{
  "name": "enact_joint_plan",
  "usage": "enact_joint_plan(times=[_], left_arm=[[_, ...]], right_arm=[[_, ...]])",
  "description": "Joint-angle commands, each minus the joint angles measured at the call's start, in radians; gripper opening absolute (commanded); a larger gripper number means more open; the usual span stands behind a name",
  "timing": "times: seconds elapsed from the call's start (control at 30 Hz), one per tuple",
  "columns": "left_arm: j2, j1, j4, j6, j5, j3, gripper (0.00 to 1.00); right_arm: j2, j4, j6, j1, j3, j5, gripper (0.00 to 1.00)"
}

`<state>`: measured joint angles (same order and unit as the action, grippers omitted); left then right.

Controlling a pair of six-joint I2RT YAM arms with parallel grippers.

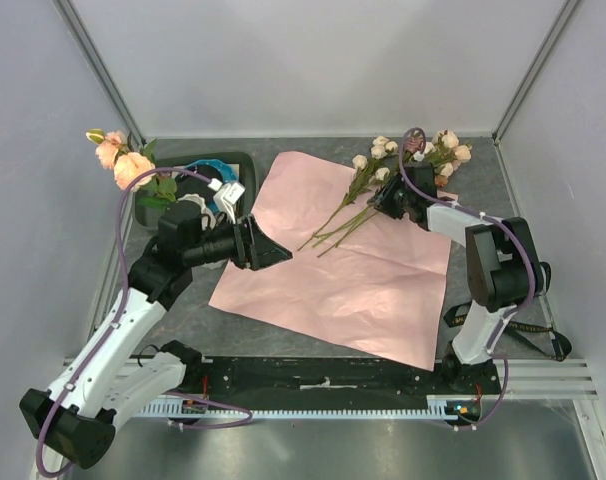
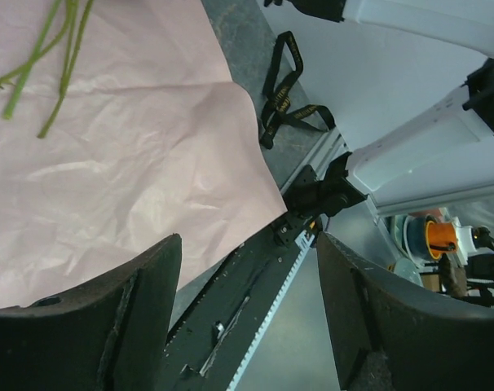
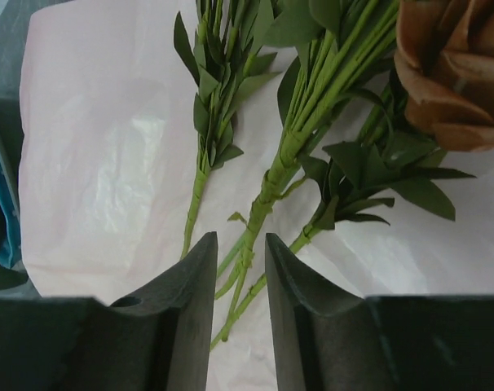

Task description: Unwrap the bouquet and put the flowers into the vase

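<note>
The bouquet lies unwrapped: its pink paper (image 1: 353, 280) is spread flat mid-table. The flowers (image 1: 375, 158), cream and mauve roses on green stems, rest on the paper's far right part. My right gripper (image 1: 385, 203) sits low over their stems. In the right wrist view the jaws (image 3: 240, 238) stand narrowly open, with the stem bundle (image 3: 292, 147) running between the tips. My left gripper (image 1: 276, 252) hovers open and empty over the paper's left edge (image 2: 108, 163). Peach roses (image 1: 123, 162) stand upright at the back left. The vase is hidden behind my left arm.
A dark grey tray (image 1: 241, 160) with a blue ring (image 1: 208, 165) sits at the back left beside the left arm. A black ribbon (image 2: 284, 90) lies off the paper's near right corner by the right arm's base. White walls enclose the table.
</note>
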<state>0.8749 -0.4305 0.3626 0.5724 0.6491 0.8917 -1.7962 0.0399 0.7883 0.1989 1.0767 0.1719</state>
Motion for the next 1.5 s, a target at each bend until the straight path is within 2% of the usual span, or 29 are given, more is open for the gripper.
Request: enact_joint_plan(times=[0.0, 0.27, 0.33, 0.43, 0.57, 0.63, 0.97, 1.1, 1.23, 1.47], left_arm=[[-0.025, -0.013, -0.100, 0.081, 0.070, -0.025, 0.73], [-0.027, -0.019, -0.099, 0.086, 0.061, -0.033, 0.73], [-0.027, -0.022, -0.097, 0.092, 0.058, -0.033, 0.72], [-0.036, -0.024, -0.097, 0.093, 0.057, -0.036, 0.71], [-0.050, -0.024, -0.087, 0.093, 0.049, -0.036, 0.71], [-0.053, -0.024, -0.082, 0.090, 0.043, -0.037, 0.71], [-0.050, -0.025, -0.082, 0.098, 0.050, -0.014, 0.72], [-0.062, -0.025, -0.082, 0.104, 0.050, -0.010, 0.75], [-0.051, -0.025, -0.094, 0.124, 0.044, 0.006, 0.77], [0.025, -0.025, -0.226, 0.211, 0.086, 0.012, 0.78]], right_arm=[[-0.055, 0.084, -0.004, -0.001, 0.055, 0.000, 0.36], [-0.126, 0.107, 0.009, -0.001, 0.100, -0.014, 0.36], [-0.137, 0.104, 0.012, -0.001, 0.115, -0.017, 0.32], [-0.140, 0.075, 0.012, -0.001, 0.132, -0.026, 0.19], [-0.034, 0.051, -0.009, -0.001, 0.094, -0.090, 0.09], [0.015, 0.051, -0.020, -0.001, 0.072, -0.121, 0.00], [0.239, 0.147, -0.153, -0.003, 0.043, -0.120, 0.00], [0.325, 0.195, -0.205, 0.002, 0.016, -0.013, 0.00], [0.418, 0.213, -0.314, 0.059, -0.011, 0.206, 0.00], [0.529, 0.106, -0.460, 0.324, -0.093, 0.307, 0.00]])
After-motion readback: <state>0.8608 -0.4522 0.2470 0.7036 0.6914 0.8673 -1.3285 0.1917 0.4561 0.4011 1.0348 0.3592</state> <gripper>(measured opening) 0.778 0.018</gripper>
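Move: Just ahead of the right hand, about 3 cm forward and 3 cm below its part-open fingers, lies the taped stem bundle. The leafy stems of the next white rose bunch lie about 4 cm to the hand's left and 6 cm ahead; a peach rose is some 10 cm to the right and 5 cm ahead. The vase stands roughly 33 cm left and 10 cm back. From the left hand the stem bundle is about 26 cm forward, 19 cm right, 23 cm down. Easing forward about 3 cm and down 2 cm, the right hand slips its fingers around the stem bundle and pinches it shut near the tape. It then lifts fast and almost straight up, some 24 cm, tipping the fingers up by about 40 degrees, and finally swings back and left, turning counter-clockwise, towards the vase with the grip kept. ##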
